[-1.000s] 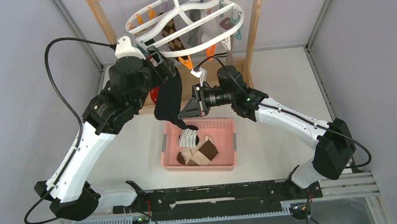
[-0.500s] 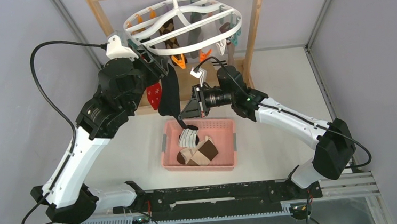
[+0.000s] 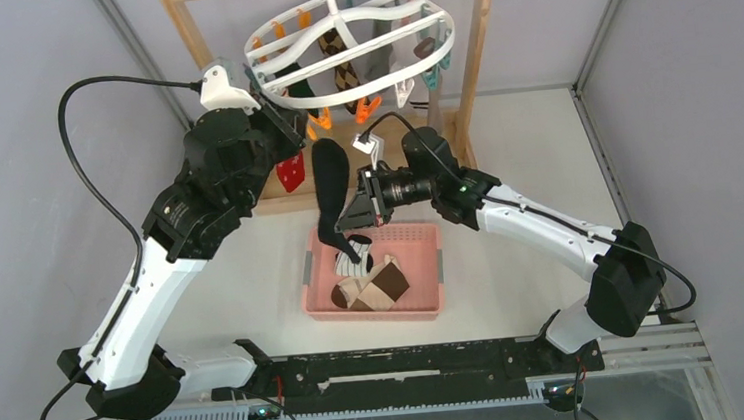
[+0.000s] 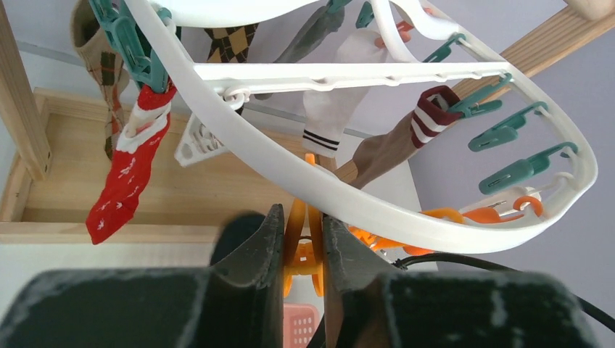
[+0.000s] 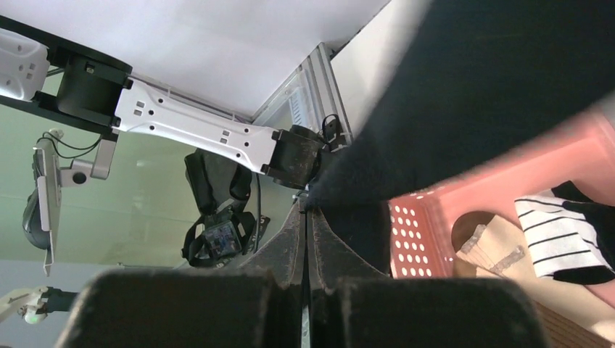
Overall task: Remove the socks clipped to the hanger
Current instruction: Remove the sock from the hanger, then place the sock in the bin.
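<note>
The white hanger (image 3: pixel 451 29) (image 4: pixel 389 220) hangs from the wooden frame with several socks clipped to it: a red one (image 4: pixel 120 181) (image 3: pixel 291 171), a white black-striped one (image 4: pixel 330 116), a brown one (image 4: pixel 395 145) and an argyle one (image 4: pixel 230 43). My left gripper (image 4: pixel 303 225) (image 3: pixel 299 127) is shut on an orange clip (image 4: pixel 304 239) under the rim, squeezing its handles. A black sock's top is free below the hanger. My right gripper (image 5: pixel 306 210) (image 3: pixel 352 220) is shut on the black sock's lower end, above the basket.
A pink basket (image 3: pixel 420 228) (image 5: pixel 508 188) on the table holds a striped sock (image 5: pixel 558 232) and brown-and-beige socks (image 3: pixel 374 288). The wooden frame's right post (image 3: pixel 480 41) stands behind my right arm, its base board (image 4: pixel 181 188) below the hanger.
My left gripper has closed on the orange clip. The black sock's top has come away from the hanger, which has turned a little. The right gripper stays shut.
</note>
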Robot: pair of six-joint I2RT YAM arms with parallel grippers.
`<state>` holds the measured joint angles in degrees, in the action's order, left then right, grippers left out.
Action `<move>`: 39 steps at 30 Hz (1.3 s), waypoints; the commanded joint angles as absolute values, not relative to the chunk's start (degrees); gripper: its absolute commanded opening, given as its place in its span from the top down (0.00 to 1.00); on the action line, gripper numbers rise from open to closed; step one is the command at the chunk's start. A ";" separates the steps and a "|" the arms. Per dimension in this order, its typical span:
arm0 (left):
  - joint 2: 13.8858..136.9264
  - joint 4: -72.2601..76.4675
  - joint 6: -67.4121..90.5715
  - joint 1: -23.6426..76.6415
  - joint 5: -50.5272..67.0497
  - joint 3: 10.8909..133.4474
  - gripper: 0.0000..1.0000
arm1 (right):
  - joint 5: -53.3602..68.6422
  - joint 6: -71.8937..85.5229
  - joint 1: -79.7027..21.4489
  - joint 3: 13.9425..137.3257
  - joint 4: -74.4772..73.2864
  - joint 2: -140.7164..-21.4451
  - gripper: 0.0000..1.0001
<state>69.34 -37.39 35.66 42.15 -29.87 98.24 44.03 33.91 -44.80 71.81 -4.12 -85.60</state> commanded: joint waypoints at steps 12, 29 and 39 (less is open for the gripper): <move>67.25 -36.85 36.27 42.21 -30.54 96.39 0.89 | 42.68 28.13 -45.59 72.08 -10.38 -82.35 1.00; 61.92 -40.05 37.70 42.26 -29.55 89.42 0.53 | 38.32 22.28 -46.40 68.80 -22.26 -82.59 1.00; 58.93 -41.39 37.95 42.19 -28.48 86.58 0.31 | 33.75 20.92 -47.19 66.16 -27.47 -84.21 1.00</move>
<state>60.95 -41.34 37.58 42.15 -29.32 87.74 36.40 22.59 -46.76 67.37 -25.50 -84.47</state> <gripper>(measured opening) 0.676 0.006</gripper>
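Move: My right hand keeps its pinch on the black sock, already free of the hanger. The middle of the pink basket lies about 3 cm ahead, 4 to the right and 25 below. In the basket, the striped sock is some 6 cm ahead and level sideways, and the beige sock level ahead and 3 cm right, both about 27 down. My left hand still squeezes an orange clip right between its pads; the red sock hangs roughly 5 cm ahead, 8 left and 6 lower. I lower the black sock with my right hand towards the basket, some 9 cm down while easing about 4 cm right and a little back, fingertips dipping some 20 degrees and staying shut on the sock. My left hand holds still at first, then opens wide, lets go of the orange clip and backs off about 5 cm down, drawing back and a bit left from the hanger rim. ##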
